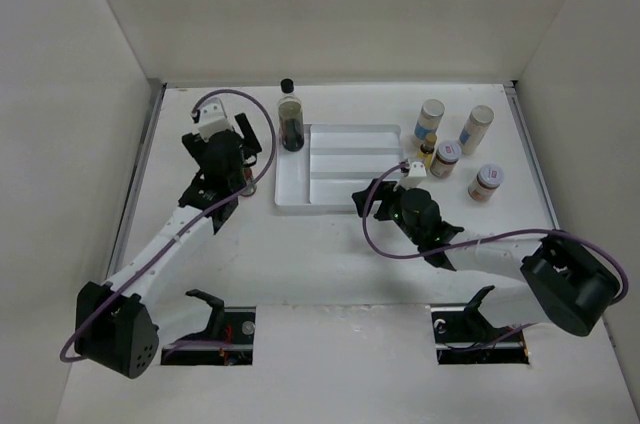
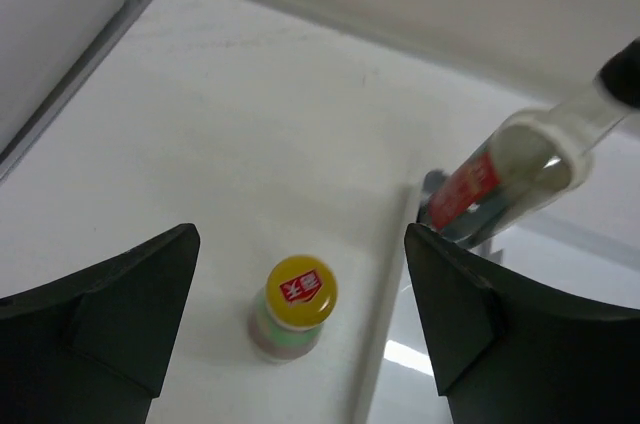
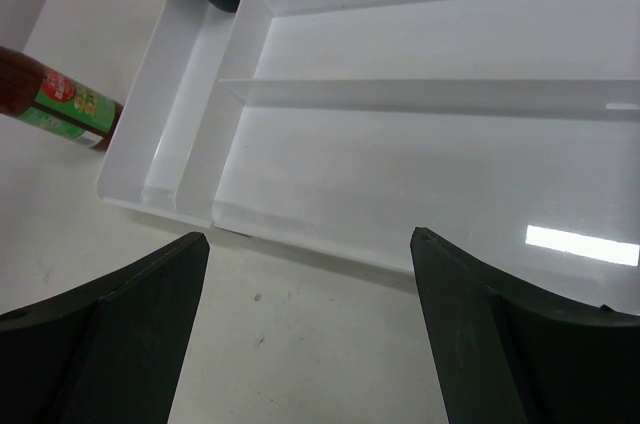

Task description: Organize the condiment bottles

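A green-and-red bottle with a yellow cap [image 2: 295,309] stands upright on the table just left of the white tray [image 2: 385,284]. My left gripper [image 2: 300,344] hangs open above it, one finger on each side and neither touching. A tall clear bottle with a black cap [image 1: 291,116] stands at the tray's far left end. My right gripper [image 3: 310,324] is open and empty over the table just before the tray's near edge [image 3: 330,244]. Right of the tray [image 1: 340,166] stand white shakers [image 1: 430,119] [image 1: 477,127] [image 1: 446,157] and a small amber bottle [image 1: 427,152].
Another short labelled shaker [image 1: 486,182] stands at the far right near the table's raised edge. The tray's long compartments [image 3: 420,44] hold nothing. White walls close in the table at the back and both sides.
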Action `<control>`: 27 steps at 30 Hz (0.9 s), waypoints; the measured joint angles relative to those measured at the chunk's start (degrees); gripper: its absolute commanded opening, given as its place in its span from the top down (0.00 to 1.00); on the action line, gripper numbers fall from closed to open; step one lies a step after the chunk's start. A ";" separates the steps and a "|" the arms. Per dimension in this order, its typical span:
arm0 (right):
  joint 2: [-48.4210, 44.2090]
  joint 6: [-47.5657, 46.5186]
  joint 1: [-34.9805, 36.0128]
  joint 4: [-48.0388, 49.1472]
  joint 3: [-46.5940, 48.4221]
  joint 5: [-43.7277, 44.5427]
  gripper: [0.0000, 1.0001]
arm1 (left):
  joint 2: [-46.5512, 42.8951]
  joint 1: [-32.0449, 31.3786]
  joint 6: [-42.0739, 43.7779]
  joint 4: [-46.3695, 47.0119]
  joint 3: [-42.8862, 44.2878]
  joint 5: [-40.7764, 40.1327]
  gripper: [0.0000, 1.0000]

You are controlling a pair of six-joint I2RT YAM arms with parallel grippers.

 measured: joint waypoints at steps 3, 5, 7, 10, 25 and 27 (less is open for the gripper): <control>0.13 0.00 0.00 0.00 0.00 -0.09 0.11 | 2.27 0.57 -1.31 -3.13 -2.51 1.14 0.20; 0.20 0.02 0.00 0.02 0.00 -0.20 0.11 | 4.46 0.76 -1.77 -4.09 -2.69 1.75 0.23; 0.24 0.02 0.00 -0.02 0.00 -0.39 0.10 | 6.21 0.81 -2.08 -3.98 -2.69 2.08 0.27; 0.22 0.02 0.00 0.00 0.00 -0.42 0.10 | 8.50 1.09 -2.43 -2.99 -2.69 2.29 0.44; 0.42 0.22 0.00 0.02 0.00 -1.01 0.09 | 2.16 -1.11 -1.01 -6.34 -2.47 -1.11 0.78; 0.57 0.22 0.00 -0.02 0.02 -1.07 0.09 | 0.61 -2.99 -0.52 -6.32 -1.31 -2.05 0.78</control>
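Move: The small yellow-capped condiment bottle stands almost straight under the open left hand, 1 cm or so ahead, its middle roughly 15 cm below. From that hand the tall black-capped bottle is about 15 cm ahead and 13 cm right, and the white tray's middle some 7 cm ahead and 22 cm right, low on the table. From the right hand the yellow-capped bottle lies roughly 28 cm left, 7 cm ahead and slightly lower. The left fingers close on the upper part of the yellow-capped bottle, just under its cap, after the open hand has sunk about 9 cm onto it, tipping its fingers some 15 degrees further down. Keeping that grip, the hand then rises about 6 cm, easing back 2 cm and levelling about half of the tilt. ##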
